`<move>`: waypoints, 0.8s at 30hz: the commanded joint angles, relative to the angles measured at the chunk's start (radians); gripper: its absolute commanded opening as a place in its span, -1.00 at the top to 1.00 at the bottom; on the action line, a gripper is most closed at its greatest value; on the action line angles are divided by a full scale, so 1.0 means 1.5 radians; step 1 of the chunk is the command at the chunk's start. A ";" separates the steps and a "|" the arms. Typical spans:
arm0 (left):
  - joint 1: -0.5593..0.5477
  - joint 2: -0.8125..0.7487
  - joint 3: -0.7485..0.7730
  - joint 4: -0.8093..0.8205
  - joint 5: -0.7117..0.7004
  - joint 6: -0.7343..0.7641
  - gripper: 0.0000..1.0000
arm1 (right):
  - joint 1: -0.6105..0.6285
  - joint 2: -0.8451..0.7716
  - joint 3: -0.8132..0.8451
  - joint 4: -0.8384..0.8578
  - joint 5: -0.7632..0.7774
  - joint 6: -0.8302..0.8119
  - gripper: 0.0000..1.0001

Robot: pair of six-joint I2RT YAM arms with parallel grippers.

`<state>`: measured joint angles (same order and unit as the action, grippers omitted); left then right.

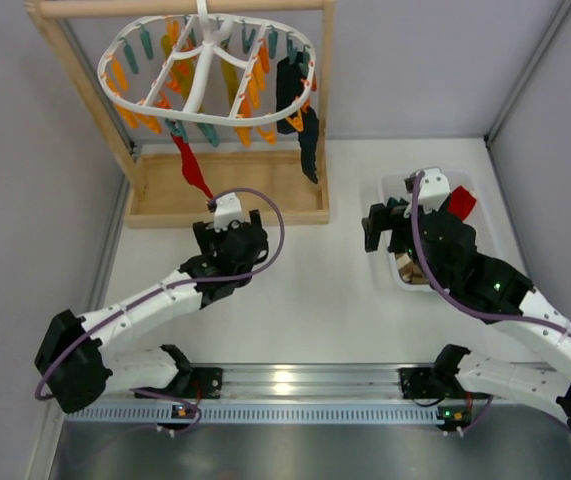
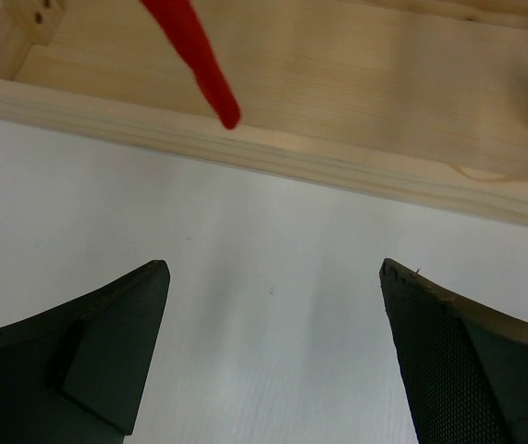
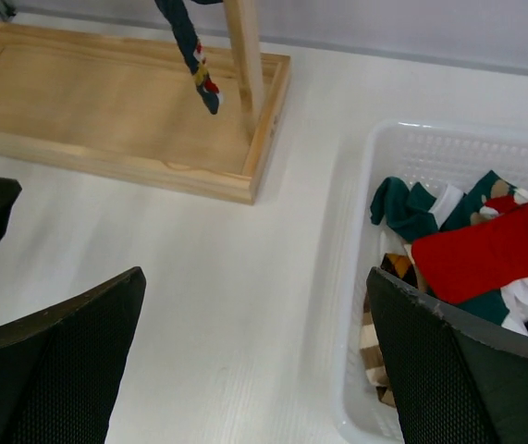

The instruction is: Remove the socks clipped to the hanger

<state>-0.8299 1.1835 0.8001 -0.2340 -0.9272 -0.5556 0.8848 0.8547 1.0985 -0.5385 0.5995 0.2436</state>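
The white oval hanger (image 1: 205, 75) with orange and teal clips hangs from the wooden frame at the back left. A red sock (image 1: 192, 168) hangs from its front, and its tip (image 2: 201, 69) shows in the left wrist view. A dark sock (image 1: 300, 120) hangs at the right side; its patterned tip (image 3: 192, 51) dangles beside the frame's post. My left gripper (image 1: 228, 222) is open and empty (image 2: 273, 270), low over the table just before the frame's base, below the red sock. My right gripper (image 1: 385, 222) is open and empty (image 3: 254, 275) at the basket's left edge.
The wooden frame's base tray (image 1: 265, 190) and upright post (image 3: 245, 55) stand ahead of both grippers. A white plastic basket (image 1: 397, 185) at the right holds several loose socks, among them a red one (image 3: 495, 245) and a teal one (image 3: 402, 208). Grey walls close both sides.
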 commanded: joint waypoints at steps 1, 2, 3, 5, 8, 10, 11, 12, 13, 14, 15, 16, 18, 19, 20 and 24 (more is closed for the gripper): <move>0.048 -0.017 0.003 0.002 -0.023 -0.012 -0.98 | -0.008 -0.011 -0.014 0.082 -0.059 -0.007 -0.99; 0.055 -0.017 0.010 0.004 -0.023 -0.003 -0.98 | -0.007 -0.013 -0.016 0.084 -0.064 -0.008 -0.99; 0.062 -0.014 0.013 0.005 -0.023 0.003 -0.98 | -0.008 -0.014 -0.018 0.084 -0.064 -0.008 -0.99; 0.087 -0.007 0.024 0.008 -0.023 0.026 -0.98 | -0.008 -0.014 -0.025 0.087 -0.073 -0.010 -0.99; 0.109 -0.009 0.029 0.052 -0.008 0.078 -0.98 | -0.007 -0.014 -0.032 0.091 -0.085 -0.013 -0.99; 0.116 -0.009 0.032 0.097 -0.003 0.102 -0.98 | -0.008 -0.009 -0.034 0.093 -0.090 -0.016 -0.99; 0.117 -0.008 0.038 0.107 -0.004 0.123 -0.98 | -0.008 -0.006 -0.034 0.093 -0.096 -0.016 -0.99; 0.123 -0.005 0.041 0.113 -0.004 0.129 -0.98 | -0.008 -0.004 -0.034 0.094 -0.100 -0.016 -0.99; 0.129 -0.002 0.046 0.124 -0.003 0.136 -0.98 | -0.008 -0.003 -0.034 0.097 -0.103 -0.016 -0.99; 0.135 0.006 0.054 0.130 0.003 0.152 -0.98 | -0.007 -0.002 -0.034 0.098 -0.110 -0.016 -0.99; 0.150 0.010 0.057 0.139 0.006 0.161 -0.98 | -0.008 -0.003 -0.035 0.099 -0.114 -0.018 -0.98; 0.159 0.013 0.059 0.150 0.011 0.172 -0.98 | -0.008 -0.003 -0.035 0.101 -0.118 -0.019 -0.99; 0.186 0.023 0.066 0.171 0.045 0.178 -0.98 | -0.007 -0.005 -0.038 0.104 -0.131 -0.018 -0.99; 0.192 0.028 0.068 0.179 0.049 0.185 -0.98 | -0.007 -0.006 -0.039 0.106 -0.134 -0.022 -0.99; 0.196 0.033 0.071 0.201 0.046 0.203 -0.98 | -0.007 -0.005 -0.040 0.111 -0.142 -0.022 -0.99; 0.218 0.070 0.097 0.223 0.063 0.221 -0.88 | -0.007 0.000 -0.045 0.119 -0.160 -0.021 -0.99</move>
<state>-0.5247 1.2572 0.8848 -0.0010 -0.8764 -0.2764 0.8822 0.8520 1.0378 -0.4324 0.4000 0.2195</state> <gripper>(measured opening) 0.959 0.993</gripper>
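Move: The red sock hangs ahead of the left hand, its middle some 10 cm ahead, 7 cm to the left and about 10 cm above; its toe is about level with the fingers. The frame's wooden tray is centred about 13 cm ahead and 3 cm left, some 17 cm below, and the dark sock hangs 16 cm ahead, 18 cm right and 10 cm above. From the right hand the red sock lies about 39 cm left, 16 cm ahead and 5 cm lower. Towards the red sock's hanging toe end, the left hand first swings about 5 cm left, then pushes forward while rising and still edging left, some 7 cm left and 7 cm forward in all and 4 cm up. It turns about 10 degrees counter-clockwise and tips up slightly, fingers wide open. The empty right hand, also open, drifts 4 cm left, away from the box, turning likewise. ##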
